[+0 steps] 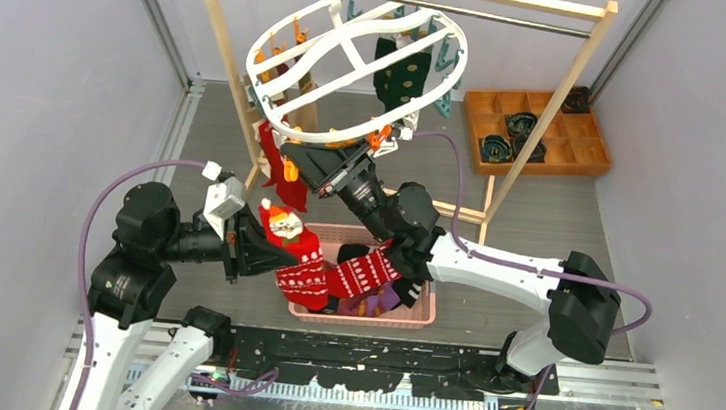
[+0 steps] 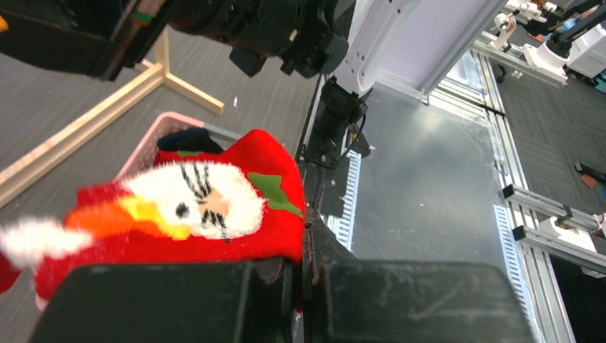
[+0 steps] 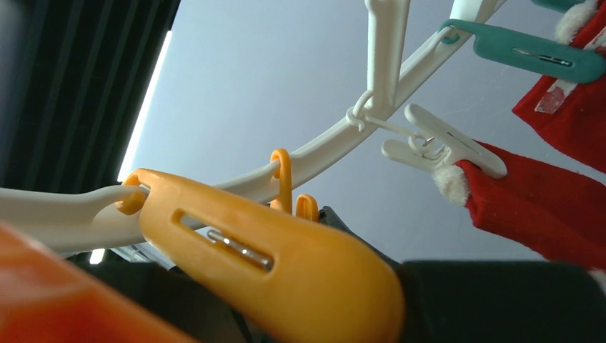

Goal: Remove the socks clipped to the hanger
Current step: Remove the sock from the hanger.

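Note:
The white oval hanger (image 1: 352,63) hangs from the rail, with a dark green sock (image 1: 402,73) and red socks (image 1: 277,167) clipped to it. My left gripper (image 1: 265,246) is shut on a red Santa sock (image 2: 207,207) beside the pink basket; in the left wrist view the fabric is pinched at my left gripper (image 2: 304,268). My right gripper (image 1: 309,155) reaches up under the hanger's near rim. In the right wrist view an orange clip (image 3: 271,257) fills the space between its jaws and presses against the right finger (image 3: 500,300). A white clip (image 3: 439,143) holds a red sock (image 3: 543,207).
A pink basket (image 1: 408,320) with several socks sits between the arms. The light wooden rack (image 1: 549,112) carries the hanger. A wooden compartment tray (image 1: 537,131) lies at the back right. A teal clip (image 3: 529,53) hangs on the hanger (image 3: 321,153).

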`<state>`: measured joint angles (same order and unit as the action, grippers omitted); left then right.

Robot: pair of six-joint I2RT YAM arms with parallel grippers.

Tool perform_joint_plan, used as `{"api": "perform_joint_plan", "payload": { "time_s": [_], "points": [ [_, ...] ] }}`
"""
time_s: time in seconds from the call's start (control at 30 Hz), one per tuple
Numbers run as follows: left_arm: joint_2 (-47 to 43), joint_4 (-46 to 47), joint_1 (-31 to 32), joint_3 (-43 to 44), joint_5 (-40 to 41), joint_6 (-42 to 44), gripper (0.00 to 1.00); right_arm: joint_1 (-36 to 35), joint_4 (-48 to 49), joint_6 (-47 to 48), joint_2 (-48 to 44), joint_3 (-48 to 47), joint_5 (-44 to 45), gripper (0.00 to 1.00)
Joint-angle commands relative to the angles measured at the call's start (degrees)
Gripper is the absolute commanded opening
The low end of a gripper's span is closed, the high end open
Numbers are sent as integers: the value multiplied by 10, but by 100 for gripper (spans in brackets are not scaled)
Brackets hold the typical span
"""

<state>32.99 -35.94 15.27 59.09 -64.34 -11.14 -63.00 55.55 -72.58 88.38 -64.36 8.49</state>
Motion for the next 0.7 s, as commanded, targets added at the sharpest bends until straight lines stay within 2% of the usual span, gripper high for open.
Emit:
{"api": "perform_joint_plan", "payload": {
  "time_s": [0.0,0.17,0.2,0.3,0.33,0.43,0.53,0.67],
  "points": [
    [-8,-75,3,16,-14,74,0,6,-3,3,-32,6,12,1],
    [-16,-105,3,22,-9,108,0,8,-37,15,-49,7,9,1],
    [-15,-110,2,23,-7,117,0,9,-59,22,-55,6,7,7],
    [-8,-136,2,32,-2,157,0,8,-129,48,-92,22,12,51],
    [-5,-146,2,34,-1,172,0,8,-155,57,-107,32,14,62],
    [-1,-151,2,33,0,188,0,4,-216,81,-146,67,10,79],
    [2,-144,2,33,-1,189,0,-11,-253,113,-185,118,7,85],
    [6,-139,2,33,0,191,0,-51,-291,182,-224,148,-6,84]
  ]
}}
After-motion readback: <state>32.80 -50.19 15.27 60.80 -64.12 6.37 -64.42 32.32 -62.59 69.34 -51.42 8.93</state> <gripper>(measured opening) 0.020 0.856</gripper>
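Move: The right fingers still hold the yellow clip squeezed between them on the hanger's near rim; one orange clip sits about 5 cm right of this hand and 1 cm farther out, another about 12 cm right and 4 cm out. The other red sock hangs about 3 cm ahead, 3 cm left and 8 cm lower. The left hand already holds the freed cat sock; the basket's middle lies roughly 10 cm to its right, 5 cm ahead and 33 cm below. The right fingers let go of the yellow clip, spreading from about a third open to nearly wide. The right hand backs off from the hanger, about 7 cm down, with some 5 cm to the right and 3 cm back, its upward-pointing fingers tipping about 20 degrees towards level. Meanwhile the left hand keeps its pinch on the cat sock and sinks nearly 3 cm. ##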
